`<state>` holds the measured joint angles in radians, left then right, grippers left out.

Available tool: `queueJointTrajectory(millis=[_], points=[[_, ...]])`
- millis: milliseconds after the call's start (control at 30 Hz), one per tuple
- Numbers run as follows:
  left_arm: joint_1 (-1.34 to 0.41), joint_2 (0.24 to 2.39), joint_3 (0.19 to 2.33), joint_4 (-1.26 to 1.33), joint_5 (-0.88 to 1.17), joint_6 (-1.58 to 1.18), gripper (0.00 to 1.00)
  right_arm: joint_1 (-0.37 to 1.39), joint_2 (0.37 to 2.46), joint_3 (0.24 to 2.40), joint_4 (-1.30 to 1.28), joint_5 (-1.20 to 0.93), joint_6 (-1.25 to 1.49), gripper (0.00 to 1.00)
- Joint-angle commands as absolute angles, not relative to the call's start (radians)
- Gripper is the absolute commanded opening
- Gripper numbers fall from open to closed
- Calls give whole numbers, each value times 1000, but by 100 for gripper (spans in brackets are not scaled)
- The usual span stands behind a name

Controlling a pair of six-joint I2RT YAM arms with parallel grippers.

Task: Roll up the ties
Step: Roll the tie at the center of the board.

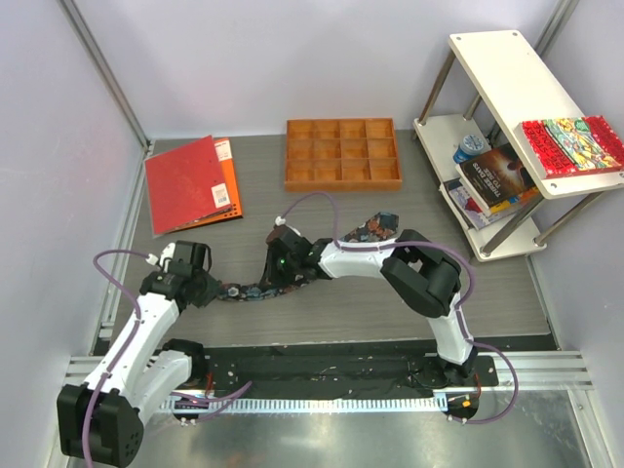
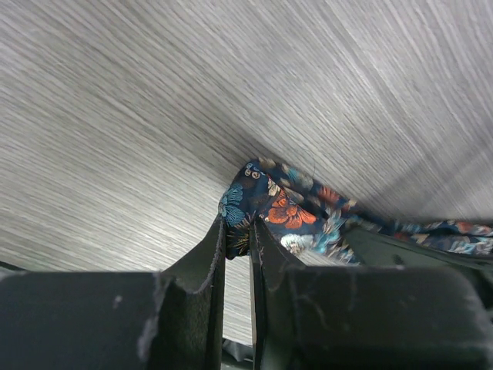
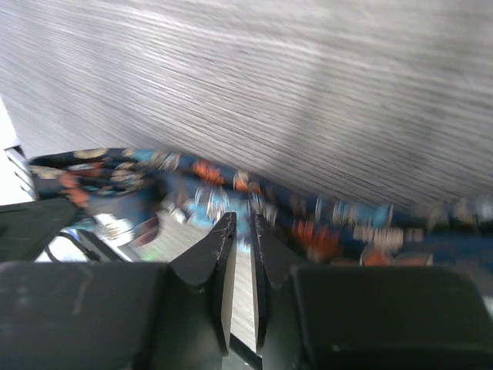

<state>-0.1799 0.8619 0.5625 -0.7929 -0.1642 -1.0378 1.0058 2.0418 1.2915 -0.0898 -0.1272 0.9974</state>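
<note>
The tie [image 1: 249, 291], dark navy with orange, teal and white flowers, lies across the grey table from my left gripper toward the middle. Its wide end [image 1: 375, 227] shows behind the right arm. My left gripper [image 1: 213, 288] sits at the tie's left end. In the left wrist view that gripper [image 2: 237, 225] is shut on a folded end of the tie [image 2: 289, 212]. My right gripper [image 1: 276, 265] is down on the tie's middle stretch. The right wrist view is blurred; there the gripper [image 3: 243, 220] stands nearly shut with the tie [image 3: 316, 231] just beyond its tips, not yet held.
A red folder on an orange one [image 1: 190, 183] lies at the back left. A wooden compartment tray [image 1: 342, 153] stands at the back centre. A white shelf unit [image 1: 517, 107] at the right holds books, with a red patterned book [image 1: 570, 144] on its upper shelf.
</note>
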Motion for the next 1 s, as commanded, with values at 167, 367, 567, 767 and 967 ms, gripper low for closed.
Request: queueJointTrajectory(millis=[167,367,567,767,967], points=[[-190,879,606,-811,-239,-1020,8,1051,1942,1414,-71,-178,988,20],[-189,885,620,-819,-241,-1015,8,1057,2019,1454,-17,-232,1025,18],[-190,887,634,-827,-242,-1011,8,1060,2095,1473,57,-276,1058,15],[-189,887,658,-844,-233,-1002,7,1057,2158,1523,69,-281,1060,14],[-190,893,693,-864,-232,-982,8,1051,2223,1588,75,-294,1072,13]])
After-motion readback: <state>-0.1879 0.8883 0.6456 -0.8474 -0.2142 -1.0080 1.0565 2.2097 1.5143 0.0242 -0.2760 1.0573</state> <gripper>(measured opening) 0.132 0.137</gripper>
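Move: The tie's bunched left end is already pinched in my left fingers, right at the tips. From my right hand, which is low over the strip with nearly shut fingers, that bunched end lies about 10 cm to the left, level fore and aft and at about the same height. The tie's far end is some 26 cm to its right and 13 cm ahead; the red folder lies roughly 25 cm ahead and 18 cm left. I hop my right hand about 8 cm left along the tie to the bunched end: up some 7 cm in an arc, easing back slightly, then down again to set its nearly closed tips on the cloth close by my left fingers, the wrist rolling about 10 degrees. My left hand keeps its pinch and, late on, rises about 2 cm. ##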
